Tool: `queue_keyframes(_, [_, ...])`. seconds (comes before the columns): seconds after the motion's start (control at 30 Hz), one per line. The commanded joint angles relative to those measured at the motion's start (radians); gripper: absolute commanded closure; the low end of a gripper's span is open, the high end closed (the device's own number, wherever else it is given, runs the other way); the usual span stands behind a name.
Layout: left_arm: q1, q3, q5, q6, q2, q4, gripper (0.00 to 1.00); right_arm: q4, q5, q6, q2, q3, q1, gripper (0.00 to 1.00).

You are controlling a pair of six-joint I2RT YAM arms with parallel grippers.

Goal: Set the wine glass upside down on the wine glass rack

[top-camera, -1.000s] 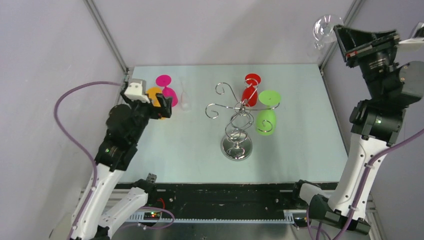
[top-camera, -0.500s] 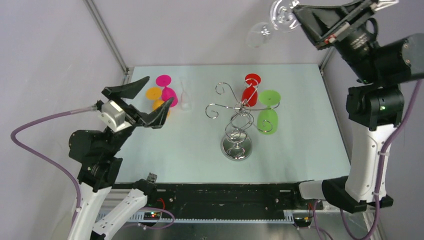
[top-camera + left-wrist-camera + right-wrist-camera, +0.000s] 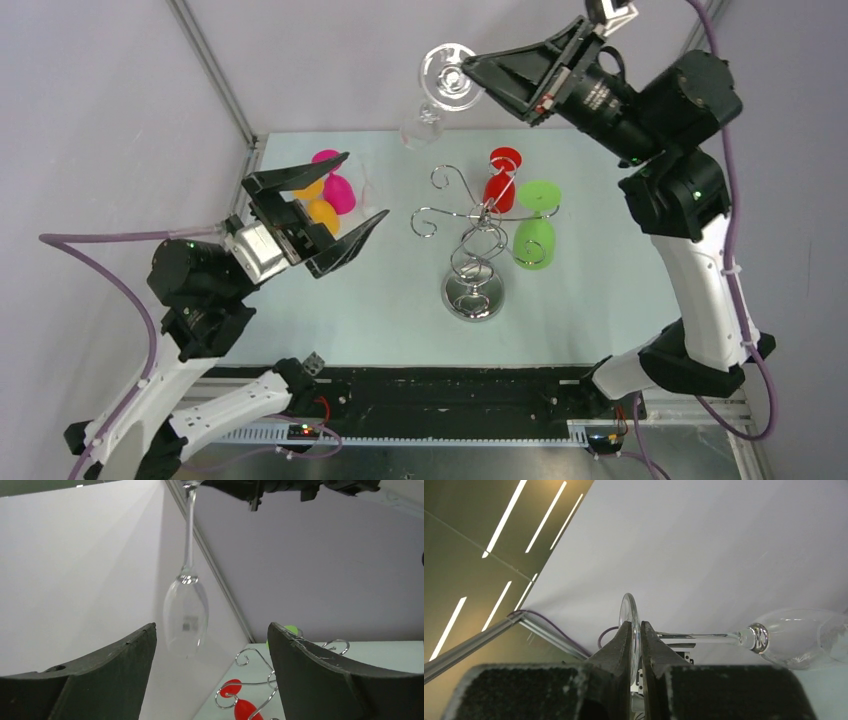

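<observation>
A clear wine glass (image 3: pixel 447 78) hangs upside down in the air, behind and above the wine glass rack (image 3: pixel 473 296), a chrome wire stand with a spiral stem. My right gripper (image 3: pixel 468 68) is shut on the glass's round foot (image 3: pixel 629 611), with the stem and bowl (image 3: pixel 796 637) sticking out sideways in the right wrist view. My left gripper (image 3: pixel 320 205) is open and empty, raised over the left of the table. In the left wrist view the glass (image 3: pixel 186 612) hangs ahead of the open left gripper (image 3: pixel 211 630), apart from both fingers.
A red glass (image 3: pixel 499 186) stands upside down on the table behind the rack, and a green glass (image 3: pixel 534 228) hangs upside down on the rack's right side. Pink (image 3: pixel 337 186) and orange (image 3: pixel 322 211) glasses stand at the back left, partly behind my left fingers. The enclosure's walls and corner posts are close behind.
My right arm has swung left with the clear glass, from the upper right corner to above the rack's back. My left arm has risen and turned toward the centre, jaws still apart.
</observation>
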Motion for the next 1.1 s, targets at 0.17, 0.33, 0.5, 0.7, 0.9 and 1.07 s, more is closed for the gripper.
queue_keyframes(0.17, [-0.083,0.041,-0.121,0.149,0.034,0.03,0.16,0.067,0.059,-0.029,0.085,0.062,0.133,1.0])
queue_keyframes(0.33, [-0.097,-0.003,-0.197,0.194,0.036,0.03,0.17,0.072,0.054,-0.033,0.112,0.064,0.177,1.0])
queue_keyframes(0.5, [-0.099,-0.016,-0.25,0.204,0.049,0.03,0.23,0.064,0.051,-0.035,0.113,0.046,0.209,1.0])
queue_keyframes(0.7, [-0.099,-0.022,-0.303,0.21,0.074,0.03,0.25,0.066,0.042,-0.031,0.112,0.031,0.249,1.0])
queue_keyframes(0.9, [-0.099,0.001,-0.293,0.191,0.094,0.031,0.35,0.066,0.033,-0.029,0.106,0.007,0.276,1.0])
queue_keyframes(1.07, [-0.098,0.007,-0.29,0.187,0.101,0.031,0.49,0.067,0.038,-0.039,0.091,-0.01,0.288,1.0])
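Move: The clear wine glass, hanging foot-up from the right fingers, has its middle roughly 8 cm ahead of the open left hand, 12 cm to its right and about level. The rack's crown stands 19 cm to the left hand's right, neither ahead nor back, some 11 cm lower; the green glass hangs 9 cm farther right and 2 cm farther out. The receiving left gripper is about 8 cm back, 14 cm left and 10 cm below the right hand. Right hand carries the glass 10 cm left and down; left reaches 5 cm forward, narrowing around its stem. ##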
